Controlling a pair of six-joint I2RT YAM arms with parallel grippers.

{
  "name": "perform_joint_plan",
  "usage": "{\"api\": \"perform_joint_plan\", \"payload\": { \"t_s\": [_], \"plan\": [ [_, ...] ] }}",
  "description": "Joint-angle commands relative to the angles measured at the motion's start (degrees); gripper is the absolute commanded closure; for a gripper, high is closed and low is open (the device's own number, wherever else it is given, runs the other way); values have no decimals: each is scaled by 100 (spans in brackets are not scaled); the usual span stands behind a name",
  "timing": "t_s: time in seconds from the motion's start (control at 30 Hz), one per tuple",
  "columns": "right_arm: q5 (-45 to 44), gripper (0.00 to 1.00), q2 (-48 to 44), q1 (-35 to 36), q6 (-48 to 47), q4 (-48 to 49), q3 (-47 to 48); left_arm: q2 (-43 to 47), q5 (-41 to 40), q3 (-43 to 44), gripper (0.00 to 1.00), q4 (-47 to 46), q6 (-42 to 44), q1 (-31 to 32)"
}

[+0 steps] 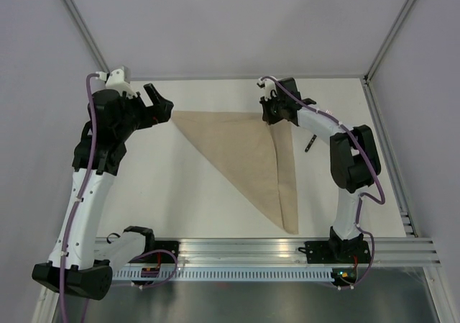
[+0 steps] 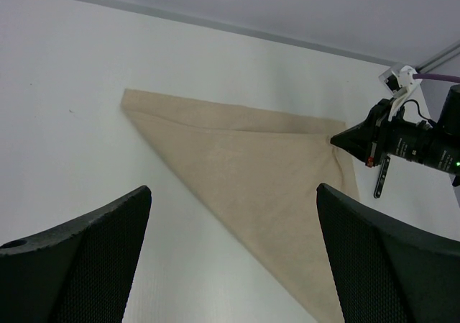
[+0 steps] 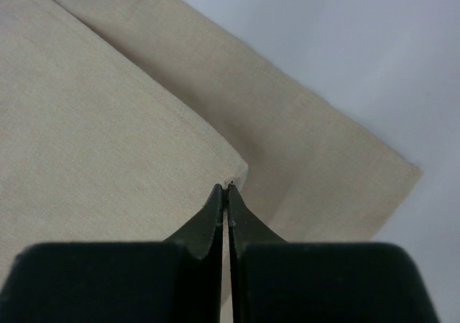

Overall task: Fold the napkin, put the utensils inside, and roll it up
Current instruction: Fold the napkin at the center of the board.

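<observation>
The tan napkin (image 1: 251, 154) lies on the white table folded into a triangle, its long point toward the near edge. Its upper layer stops short of the lower layer's far right corner (image 3: 345, 172). My right gripper (image 1: 272, 116) is shut, its tips (image 3: 227, 188) pinching the far right corner of the upper layer. The left wrist view shows the same pinch on the napkin (image 2: 244, 172) by the right gripper (image 2: 339, 140). My left gripper (image 1: 159, 101) hangs open above the table, just left of the napkin's far left corner, with nothing between its fingers (image 2: 93, 251). The fork (image 1: 309, 144) lies on the table right of the napkin.
A metal rail (image 1: 287, 251) runs along the table's near edge between the arm bases. Grey walls close in the back and both sides. From the left wrist, the fork's dark handle (image 2: 381, 179) shows beneath the right arm.
</observation>
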State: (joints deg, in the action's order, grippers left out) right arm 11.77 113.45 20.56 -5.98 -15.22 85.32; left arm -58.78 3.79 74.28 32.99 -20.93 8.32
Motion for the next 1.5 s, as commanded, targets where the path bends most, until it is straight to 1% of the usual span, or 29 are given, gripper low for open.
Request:
{"api": "perform_joint_plan", "payload": {
  "t_s": [0.0,0.6,1.47],
  "plan": [
    [97,100,107,-157,70,169,248,-28,201,-36,0,-267,-210,-23],
    [220,99,160,-553,167,257,310,-98,201,-159,0,-364,-210,-32],
    [229,99,239,-913,194,336,319,-168,289,-239,0,-443,-227,-23]
  ]
}}
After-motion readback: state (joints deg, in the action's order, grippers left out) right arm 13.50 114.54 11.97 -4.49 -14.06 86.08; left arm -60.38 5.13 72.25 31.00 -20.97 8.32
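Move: Some 10 cm to the right of the right hand, 6 cm ahead and about 4 cm lower lies the napkin's far right corner, where the shut fingers are taking the napkin corner they hold. The fork stands roughly 18 cm to this hand's right and 3 cm back, partly under the arm. From the open left hand that napkin corner is about 40 cm right, 20 cm ahead and 30 cm below. Drawing the pinched corner of the napkin on towards the far right corner, the right hand travels about 6.5 cm right and 3 cm forward at nearly level height, dipping slightly at first and slowing as it goes. The wrist turns some 10 degrees clockwise, and the fingers stay shut on the cloth. The empty left hand, wide open, sinks a little. ##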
